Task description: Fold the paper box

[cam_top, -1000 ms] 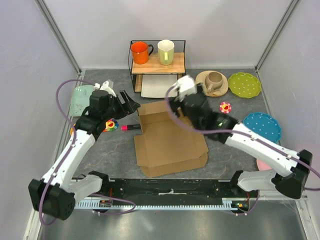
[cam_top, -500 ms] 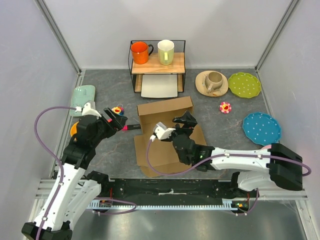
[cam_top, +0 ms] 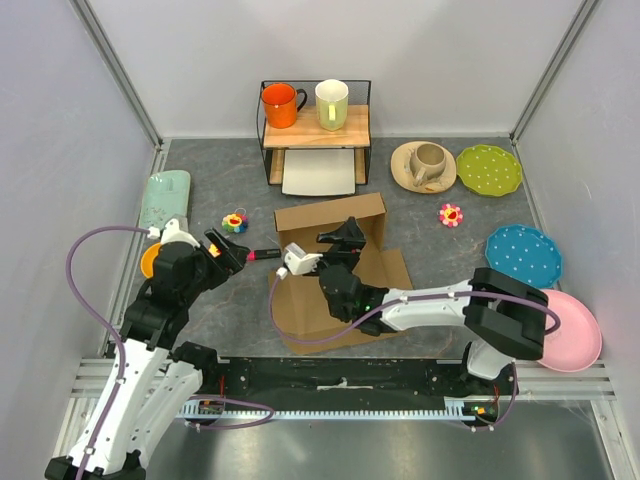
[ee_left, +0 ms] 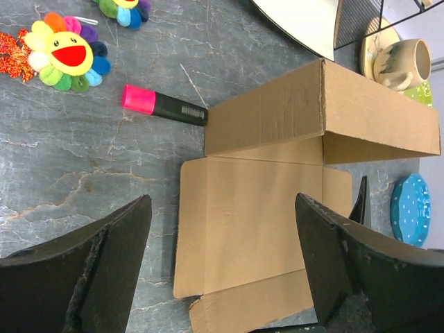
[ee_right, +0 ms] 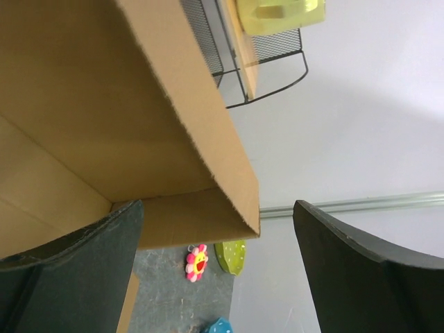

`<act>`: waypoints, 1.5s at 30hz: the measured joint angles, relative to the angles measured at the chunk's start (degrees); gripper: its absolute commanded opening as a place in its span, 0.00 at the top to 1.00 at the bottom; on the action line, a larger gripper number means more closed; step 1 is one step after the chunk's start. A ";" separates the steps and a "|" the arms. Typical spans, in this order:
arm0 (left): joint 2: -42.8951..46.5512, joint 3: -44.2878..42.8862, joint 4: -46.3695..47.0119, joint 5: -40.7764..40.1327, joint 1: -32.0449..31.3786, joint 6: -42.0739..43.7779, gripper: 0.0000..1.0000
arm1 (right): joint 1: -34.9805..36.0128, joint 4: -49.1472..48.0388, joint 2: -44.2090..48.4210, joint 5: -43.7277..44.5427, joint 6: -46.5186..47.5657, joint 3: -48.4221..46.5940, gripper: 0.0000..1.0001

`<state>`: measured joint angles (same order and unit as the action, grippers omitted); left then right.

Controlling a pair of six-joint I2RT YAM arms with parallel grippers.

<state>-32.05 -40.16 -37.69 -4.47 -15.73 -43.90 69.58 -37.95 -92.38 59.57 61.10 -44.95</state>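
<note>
The paper box (cam_top: 340, 292) is brown cardboard lying mid-table, its base flat and its back wall (cam_top: 330, 222) standing up with a side flap folded in. My right gripper (cam_top: 343, 238) hovers open over the base, just in front of that wall, holding nothing. In the right wrist view the wall (ee_right: 104, 104) fills the upper left, and the gripper (ee_right: 218, 208) is spread wide below its corner. My left gripper (cam_top: 230, 250) is open, left of the box and apart from it. In the left wrist view the gripper (ee_left: 222, 208) looks down at the box (ee_left: 250, 222).
A pink-and-black marker (cam_top: 265, 255) lies between the left gripper and the box. A wire rack (cam_top: 315, 130) with two mugs stands behind, a white tray (cam_top: 320, 172) under it. Flower toys (cam_top: 235, 221) (cam_top: 451, 214), a cup on a saucer (cam_top: 425, 165), and green (cam_top: 489, 170), blue (cam_top: 524, 253) and pink (cam_top: 570, 340) plates lie around.
The right arm has come down some way over the box base. The left arm has pulled back toward the near left. The box's back wall now stands clear of both grippers.
</note>
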 measured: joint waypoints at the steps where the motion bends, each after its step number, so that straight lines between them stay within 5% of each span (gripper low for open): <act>1: 0.15 0.00 -0.11 -0.02 0.02 0.00 0.10 | -0.46 -1.03 -0.83 0.35 0.61 -0.76 0.07; 6: 1.16 0.00 -1.09 -0.07 0.02 0.02 0.10 | -2.97 -4.85 -5.31 1.44 3.17 -4.37 0.15; 10: 1.44 -0.09 -2.60 -0.57 0.00 0.09 0.10 | -4.85 -4.55 -7.98 1.97 3.58 -7.34 0.54; 15: 1.73 -0.46 -3.85 -1.53 -0.04 0.31 0.10 | -6.10 -4.31 -9.44 2.14 3.37 -8.79 0.69; 21: 1.66 -0.83 -4.22 -1.64 -0.11 0.31 0.10 | -6.27 -3.48 -10.10 2.49 3.37 -9.44 1.00; 29: -0.46 -6.67 -5.01 -3.02 -0.13 0.31 0.10 | -6.69 7.30 -5.60 5.77 -0.87 -13.64 1.00; 33: -1.99 -12.37 -5.03 -3.76 -0.13 0.33 0.10 | -9.49 31.32 -0.33 5.62 -17.59 -27.06 1.00; 37: -3.48 -18.40 -4.55 -4.55 -0.13 0.50 0.09 | -19.89 56.08 2.80 -3.65 -40.96 -44.54 1.00; 45: -6.08 -21.07 -1.14 -3.87 -0.13 0.48 0.09 | -38.49 84.19 12.90 -29.53 -72.22 -49.48 1.00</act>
<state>-38.13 -61.23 -38.83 -8.34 -15.86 -43.42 31.09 46.24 -79.48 30.04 -11.11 -94.43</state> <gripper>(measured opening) 0.904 0.004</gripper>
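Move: The box stands on end, open side towards the robot. The middle of its top wall is about 5 cm ahead of the right hand and 3 cm to its left, roughly level with the spread fingers. The lid lies flat about 16 cm back, 1 cm right and 18 cm below; the black-and-pink marker is some 18 cm left, 5 cm back and 19 cm below. From the left hand the top wall is about 8 cm ahead, 19 cm right, near level. Forward about 5 cm goes the right hand, one finger above and one under the box's top wall, then shuts to pinch the wall near its right end. It then swings the box up and some 16 cm right, slightly forward, rolling about 60 degrees with its left side rising and turning clockwise, and sinks a little at the end. The empty left hand, still open, lifts some 13 cm, its fingers tipping upward. ##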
